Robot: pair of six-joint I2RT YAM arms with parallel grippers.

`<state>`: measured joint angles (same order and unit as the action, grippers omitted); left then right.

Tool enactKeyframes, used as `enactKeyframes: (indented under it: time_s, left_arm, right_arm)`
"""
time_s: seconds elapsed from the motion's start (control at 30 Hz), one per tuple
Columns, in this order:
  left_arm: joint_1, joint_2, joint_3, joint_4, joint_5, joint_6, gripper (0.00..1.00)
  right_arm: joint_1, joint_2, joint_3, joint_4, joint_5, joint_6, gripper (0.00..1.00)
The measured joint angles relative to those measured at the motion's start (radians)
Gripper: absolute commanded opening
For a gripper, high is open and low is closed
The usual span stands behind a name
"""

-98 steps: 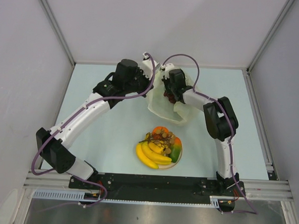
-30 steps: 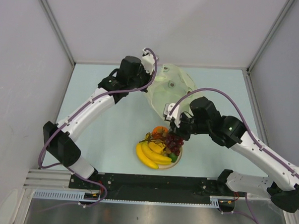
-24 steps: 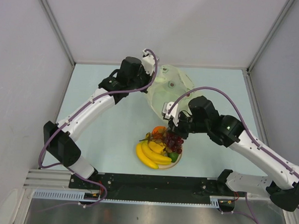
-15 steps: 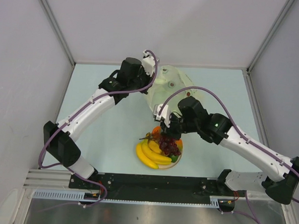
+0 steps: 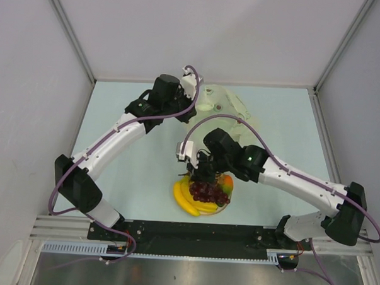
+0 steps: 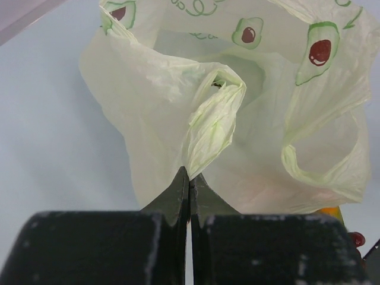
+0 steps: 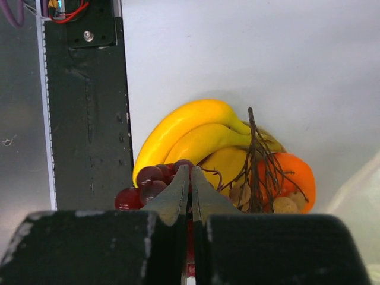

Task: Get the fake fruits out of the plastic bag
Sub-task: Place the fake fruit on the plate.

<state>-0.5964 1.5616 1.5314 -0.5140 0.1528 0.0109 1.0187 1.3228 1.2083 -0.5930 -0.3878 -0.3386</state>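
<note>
The plastic bag [image 5: 226,109] is pale yellow-green with avocado prints and stands at the back of the table. My left gripper [image 6: 190,172] is shut on a twisted fold of the plastic bag [image 6: 208,119], holding its mouth up. In the top view the left gripper [image 5: 195,107] sits at the bag's left side. My right gripper [image 7: 190,169] is shut on the dark red grape bunch [image 7: 148,181]. The right gripper [image 5: 204,175] holds the grape bunch [image 5: 210,192] just over the fruits on the cream plate [image 5: 224,205]. Yellow bananas [image 7: 190,133] and an orange [image 7: 291,172] lie below.
A brown bare stem with tan pieces [image 7: 256,160] lies across the fruit pile. The black base rail [image 5: 199,231] runs along the near edge, close to the plate. Grey walls enclose the table on three sides.
My right arm has carried the grape bunch from beside the bag up and towards the near edge, over the plate. The left gripper has kept its hold on the bag in the same place.
</note>
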Motion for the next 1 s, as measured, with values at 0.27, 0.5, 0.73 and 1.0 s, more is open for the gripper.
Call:
enactKeyframes:
  time_s: [0.27,0.5,0.73,1.0]
  left_arm:
    - [0.004,-0.061,-0.042,0.015,0.038,-0.016,0.0]
    - [0.011,-0.127,-0.096,0.04,0.043,-0.031,0.0]
    - [0.013,-0.127,-0.112,0.041,0.06,-0.041,0.0]
    - [0.014,-0.126,-0.112,0.041,0.062,-0.056,0.0]
  right_arm:
    - [0.0,0.155,0.035,0.009,0.006,0.001,0.03]
    - [-0.018,0.23,0.085,0.01,0.007,-0.005,0.33]
    - [-0.033,0.241,0.109,0.011,0.01,0.003,0.56]
    - [-0.033,0.239,0.128,0.015,0.015,0.071,0.66]
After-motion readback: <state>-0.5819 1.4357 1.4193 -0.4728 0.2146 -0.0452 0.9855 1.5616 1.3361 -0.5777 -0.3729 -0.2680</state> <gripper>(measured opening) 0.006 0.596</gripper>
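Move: The plate centre, where the held grapes are to go, lies about 4 cm ahead of the right hand, nearly level with it sideways and some 18 cm below. On it, the bananas' middle sits roughly 5 cm left and 2 cm ahead of that hand, the orange about 11 cm straight ahead, and the mango some 8 cm to its right and 5 cm ahead. From the left hand the plate centre is about 17 cm back, 6 cm right and well below. Lower the right gripper about 5 cm, easing left by some 3 cm, so the grapes held by their stem go down onto the fruit; then shift forward, open the fingers well past half to let the stem go, and rise slightly. Meanwhile keep the left fingers shut on the bag and draw it back some 2.5 cm, a little upward. ##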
